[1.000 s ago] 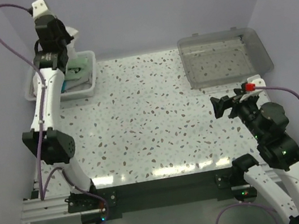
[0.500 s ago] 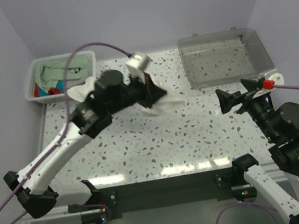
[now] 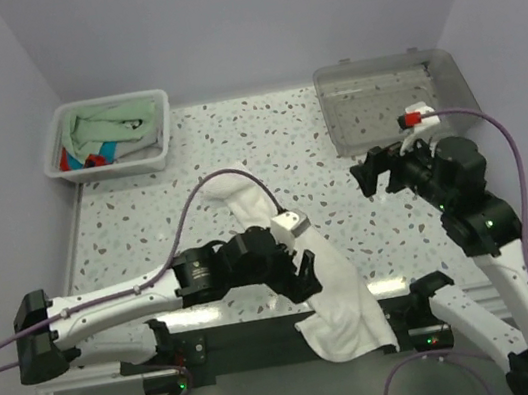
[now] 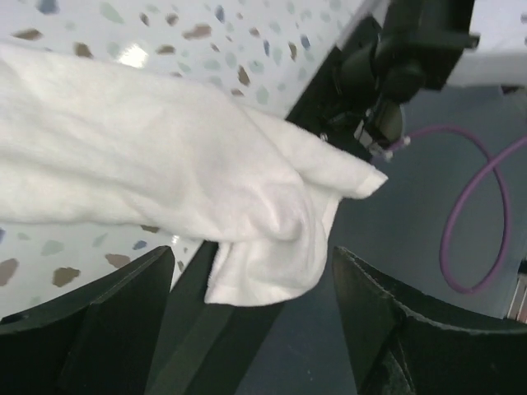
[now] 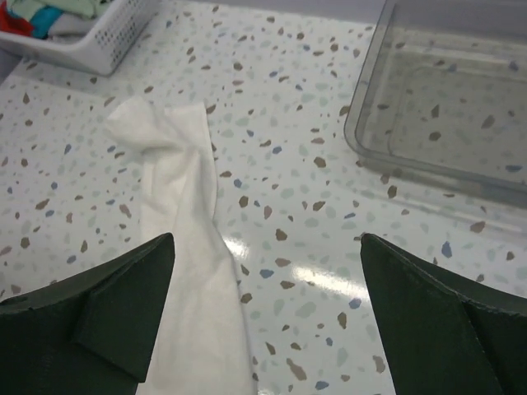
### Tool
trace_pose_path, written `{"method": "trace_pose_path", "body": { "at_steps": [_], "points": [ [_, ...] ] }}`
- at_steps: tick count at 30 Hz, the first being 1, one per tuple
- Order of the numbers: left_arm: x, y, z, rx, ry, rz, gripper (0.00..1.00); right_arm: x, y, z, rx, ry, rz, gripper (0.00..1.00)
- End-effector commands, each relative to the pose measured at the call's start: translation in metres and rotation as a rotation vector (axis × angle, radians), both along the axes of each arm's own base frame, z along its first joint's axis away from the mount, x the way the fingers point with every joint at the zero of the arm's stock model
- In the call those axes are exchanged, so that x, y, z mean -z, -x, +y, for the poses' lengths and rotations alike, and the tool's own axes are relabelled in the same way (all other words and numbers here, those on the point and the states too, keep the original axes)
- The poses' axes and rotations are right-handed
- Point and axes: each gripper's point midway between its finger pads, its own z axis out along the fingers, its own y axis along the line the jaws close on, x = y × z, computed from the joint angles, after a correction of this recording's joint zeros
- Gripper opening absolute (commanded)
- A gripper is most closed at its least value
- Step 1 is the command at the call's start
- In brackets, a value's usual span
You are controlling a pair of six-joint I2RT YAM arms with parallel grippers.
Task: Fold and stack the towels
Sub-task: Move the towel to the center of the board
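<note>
A white towel (image 3: 344, 308) lies in a long strip from mid-table (image 3: 220, 191) to the near edge, and its end hangs over that edge. My left gripper (image 3: 306, 273) hovers above it at the near edge, open. In the left wrist view the towel's hanging corner (image 4: 262, 276) lies beyond the spread fingers of the left gripper (image 4: 251, 329), free of both. My right gripper (image 3: 372, 173) is open over the table's right side, holding nothing. The right wrist view shows the towel (image 5: 177, 206) lying left of the right gripper (image 5: 268, 317). A mint green towel (image 3: 108, 122) and a turquoise-and-red one (image 3: 93, 158) sit in the basket.
The white slatted basket (image 3: 162, 144) stands at the back left, also seen as the basket (image 5: 107, 45) in the right wrist view. A clear grey tray (image 3: 448, 85) sits at the back right, shown as the tray (image 5: 370, 107) there. Below the near edge are the frame and cables.
My left arm swung from the basket across the table to the near edge, dragging the white towel out, then opened and let it go. The right gripper shifted a little and stayed open.
</note>
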Motion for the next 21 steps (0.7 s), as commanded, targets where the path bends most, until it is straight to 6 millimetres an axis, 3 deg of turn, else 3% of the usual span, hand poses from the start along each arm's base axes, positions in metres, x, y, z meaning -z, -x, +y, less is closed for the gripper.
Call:
{"method": "trace_pose_path", "body": {
  "at_steps": [1,3,4,6,7,9,10,12,13,14,16,18,19,21],
  "points": [
    [-0.021,-0.075,0.028,-0.312,0.040,-0.065,0.83,0.033,-0.010,0.029,-0.104,-0.036,0.193,0.98],
    [-0.017,-0.108,0.055,-0.440,0.015,-0.081,0.83,0.056,-0.020,0.042,-0.131,-0.046,0.297,0.92],
    [-0.008,-0.136,0.083,-0.553,-0.024,-0.090,0.83,0.067,-0.023,0.048,-0.146,-0.048,0.331,0.90],
    [0.001,-0.165,0.111,-0.665,-0.053,-0.100,0.86,0.084,-0.026,0.060,-0.165,-0.036,0.386,0.84],
    [0.001,-0.190,0.131,-0.735,-0.045,-0.115,0.87,0.104,-0.031,0.066,-0.165,-0.009,0.441,0.83],
    [0.016,-0.206,0.141,-0.760,-0.054,-0.077,0.87,0.126,-0.032,0.075,-0.165,0.063,0.490,0.80],
    [0.016,-0.224,0.153,-0.804,-0.035,-0.082,0.87,0.145,-0.034,0.079,-0.162,0.100,0.546,0.79],
    [0.032,-0.239,0.157,-0.819,-0.046,-0.048,0.87,0.164,-0.037,0.084,-0.156,0.151,0.585,0.75],
    [0.028,-0.254,0.161,-0.848,-0.023,-0.063,0.87,0.171,-0.041,0.088,-0.159,0.158,0.588,0.74],
    [0.041,-0.262,0.162,-0.853,-0.043,-0.041,0.87,0.186,-0.042,0.092,-0.165,0.175,0.625,0.71],
    [0.039,-0.283,0.163,-0.875,-0.029,-0.047,0.86,0.197,-0.045,0.102,-0.194,0.184,0.643,0.68],
    [0.058,-0.297,0.159,-0.862,-0.063,-0.001,0.84,0.216,-0.044,0.112,-0.222,0.209,0.691,0.68],
    [0.052,-0.302,0.160,-0.865,-0.054,-0.012,0.84,0.223,-0.043,0.114,-0.228,0.222,0.707,0.68],
    [0.065,-0.308,0.160,-0.863,-0.082,0.009,0.82,0.243,-0.042,0.115,-0.221,0.268,0.746,0.67]
  ]
}}
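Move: The white towel's bunched far end lies roughly 29 cm ahead of the open left hand, 15 cm to its left and 17 cm below. The towel's near end, over the table's front edge, is about 7 cm back, 7 cm right and 22 cm below; the white bin stands 46 cm ahead, 38 cm left, 14 cm below. From the right hand, the towel's right edge at mid-length is 2 cm ahead, 13 cm left, 30 cm below; the clear tray is 25 cm ahead, 11 cm right, 29 cm below. Forward and to its left, the left hand swings back over the towel towards its far end, about 28 cm out, turning some 50 degrees counter-clockwise and sinking in the later part, fingers staying wide open. The right hand drops steeply about 24 cm and leftwards towards the towel's right edge, tipping its fingers down and narrowing them to roughly two-thirds open. ##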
